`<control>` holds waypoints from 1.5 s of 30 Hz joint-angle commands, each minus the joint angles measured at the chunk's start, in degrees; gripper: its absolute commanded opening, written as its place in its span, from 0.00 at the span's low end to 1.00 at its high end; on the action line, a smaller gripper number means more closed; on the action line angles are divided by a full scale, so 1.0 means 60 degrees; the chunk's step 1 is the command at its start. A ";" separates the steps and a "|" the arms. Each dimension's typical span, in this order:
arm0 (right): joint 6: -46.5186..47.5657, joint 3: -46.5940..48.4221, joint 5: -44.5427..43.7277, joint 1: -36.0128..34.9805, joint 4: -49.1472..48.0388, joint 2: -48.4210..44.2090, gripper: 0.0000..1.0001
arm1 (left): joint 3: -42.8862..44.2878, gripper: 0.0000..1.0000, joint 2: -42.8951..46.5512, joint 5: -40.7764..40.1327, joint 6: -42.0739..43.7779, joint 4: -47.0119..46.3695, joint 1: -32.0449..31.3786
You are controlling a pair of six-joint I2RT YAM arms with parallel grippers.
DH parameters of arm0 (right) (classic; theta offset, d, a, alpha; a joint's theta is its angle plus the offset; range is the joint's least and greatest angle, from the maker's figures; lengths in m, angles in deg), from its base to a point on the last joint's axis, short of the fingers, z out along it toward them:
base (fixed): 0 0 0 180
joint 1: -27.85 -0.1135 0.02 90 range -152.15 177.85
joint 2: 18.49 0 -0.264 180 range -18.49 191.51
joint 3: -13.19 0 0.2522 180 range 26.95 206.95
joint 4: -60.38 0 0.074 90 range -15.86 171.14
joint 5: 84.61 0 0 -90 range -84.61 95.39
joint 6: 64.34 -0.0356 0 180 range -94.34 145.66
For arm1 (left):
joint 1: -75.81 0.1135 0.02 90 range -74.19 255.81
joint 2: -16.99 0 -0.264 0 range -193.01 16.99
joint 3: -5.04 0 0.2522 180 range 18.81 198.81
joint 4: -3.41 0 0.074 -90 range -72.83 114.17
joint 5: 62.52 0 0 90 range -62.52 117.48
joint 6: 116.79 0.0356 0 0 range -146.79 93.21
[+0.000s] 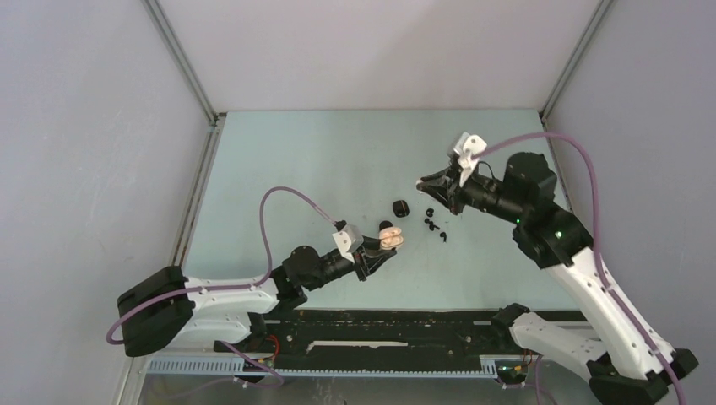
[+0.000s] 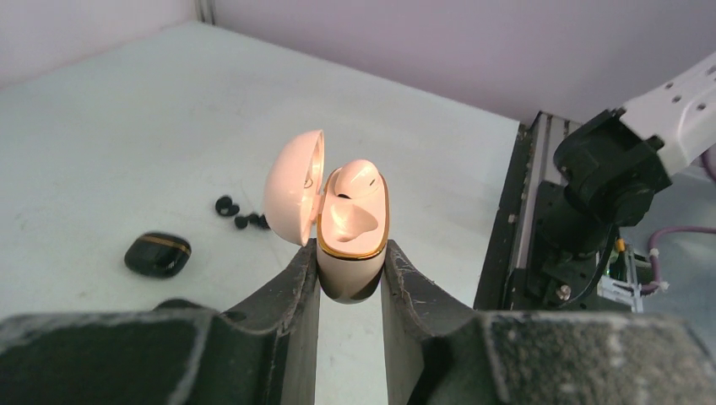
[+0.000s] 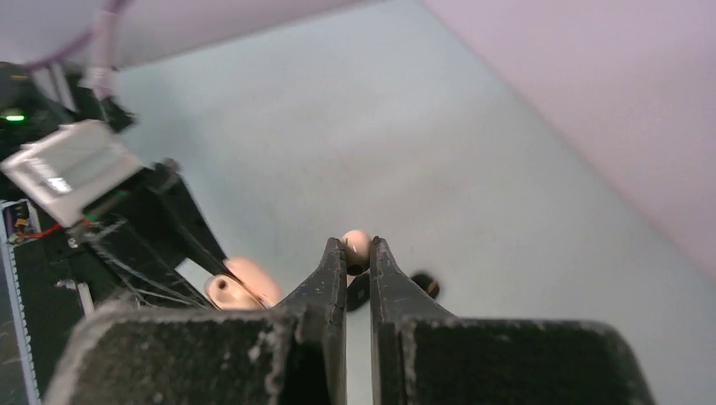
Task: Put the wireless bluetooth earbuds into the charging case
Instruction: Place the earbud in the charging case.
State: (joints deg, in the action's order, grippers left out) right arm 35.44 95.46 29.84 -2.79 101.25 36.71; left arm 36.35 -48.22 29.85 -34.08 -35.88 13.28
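My left gripper is shut on the lower body of a pale pink charging case, held off the table. Its lid hangs open to the left, and one pink earbud sits in it. In the top view this case is at centre, with the left gripper to its left, slightly below. My right gripper is shut on a small pale pink earbud at its fingertips. It hovers above and to the right of the case, apart from it; from above the right gripper is seen.
A closed black case with a gold band lies on the table between the grippers. Several loose black earbuds lie just right of it, also seen from the left wrist as black earbuds. Walls enclose the table on three sides.
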 commanded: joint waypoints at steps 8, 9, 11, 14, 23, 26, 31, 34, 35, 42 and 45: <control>0.1220 -0.3484 -0.0293 -0.2591 -0.5136 -0.2898 0.00 | 0.0610 0.00 0.0220 0.0451 0.0022 -0.1763 -0.0053; 0.1262 -0.3593 -0.0341 -0.2842 -0.5261 -0.2941 0.00 | 0.0594 0.00 0.0245 0.0459 0.0004 -0.1858 -0.0053; 0.1365 -0.3793 -0.0600 -0.3310 -0.5550 -0.2928 0.00 | 0.0600 0.00 0.0237 0.0547 -0.0082 -0.2053 -0.0053; 0.1544 -0.4305 -0.0935 -0.3831 -0.6239 -0.2901 0.00 | 0.0633 0.00 0.0212 0.0627 -0.0263 -0.2241 -0.0065; 0.1293 -0.5003 -0.1322 -0.4151 -0.7369 -0.2717 0.00 | 0.0606 0.00 0.0484 0.0547 -0.0313 -0.2260 -0.0082; 0.1351 -0.5241 -0.1250 -0.4301 -0.7721 -0.2689 0.00 | 0.0632 0.00 0.0433 0.0585 -0.0321 -0.2259 -0.0083; 0.1492 -0.5487 -0.1192 -0.4451 -0.7990 -0.2640 0.00 | 0.0593 0.00 0.0464 0.0564 -0.0323 -0.2259 -0.0098; 0.1555 -0.5578 -0.1135 -0.4501 -0.7965 -0.2613 0.00 | 0.0549 0.00 0.0521 0.0517 -0.0283 -0.2252 -0.0101; 0.1573 -0.5598 -0.1131 -0.4511 -0.7942 -0.2603 0.00 | 0.0537 0.00 0.0530 0.0502 -0.0267 -0.2258 -0.0098; 0.1609 -0.5714 -0.1328 -0.4521 -0.7885 -0.2433 0.00 | 0.0435 0.00 0.0613 0.0498 -0.0164 -0.2260 -0.0097; 0.1543 -0.5757 -0.1299 -0.4541 -0.7925 -0.2371 0.00 | 0.0403 0.00 0.0629 0.0532 -0.0142 -0.2252 -0.0097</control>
State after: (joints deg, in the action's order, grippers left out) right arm 44.53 61.19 22.96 -29.67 56.75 22.22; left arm 38.90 -45.77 32.75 -35.76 -46.57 13.02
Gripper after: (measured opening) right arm 0.062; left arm 0.298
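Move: The open white case, held by the left hand, lies about 9 cm back, 7 cm left and 14 cm below the right hand, which already pinches the earbud. From the left hand that earbud is some 10 cm ahead, 8 cm right, 15 cm up. On the table, roughly 32 cm below the right hand, are the black oval case (8 cm ahead, 7 left) and the black square case (13 ahead, 3 left). Right hand swings its earbud some 10 cm back and leftward over the case, which left raises about 8 cm. ##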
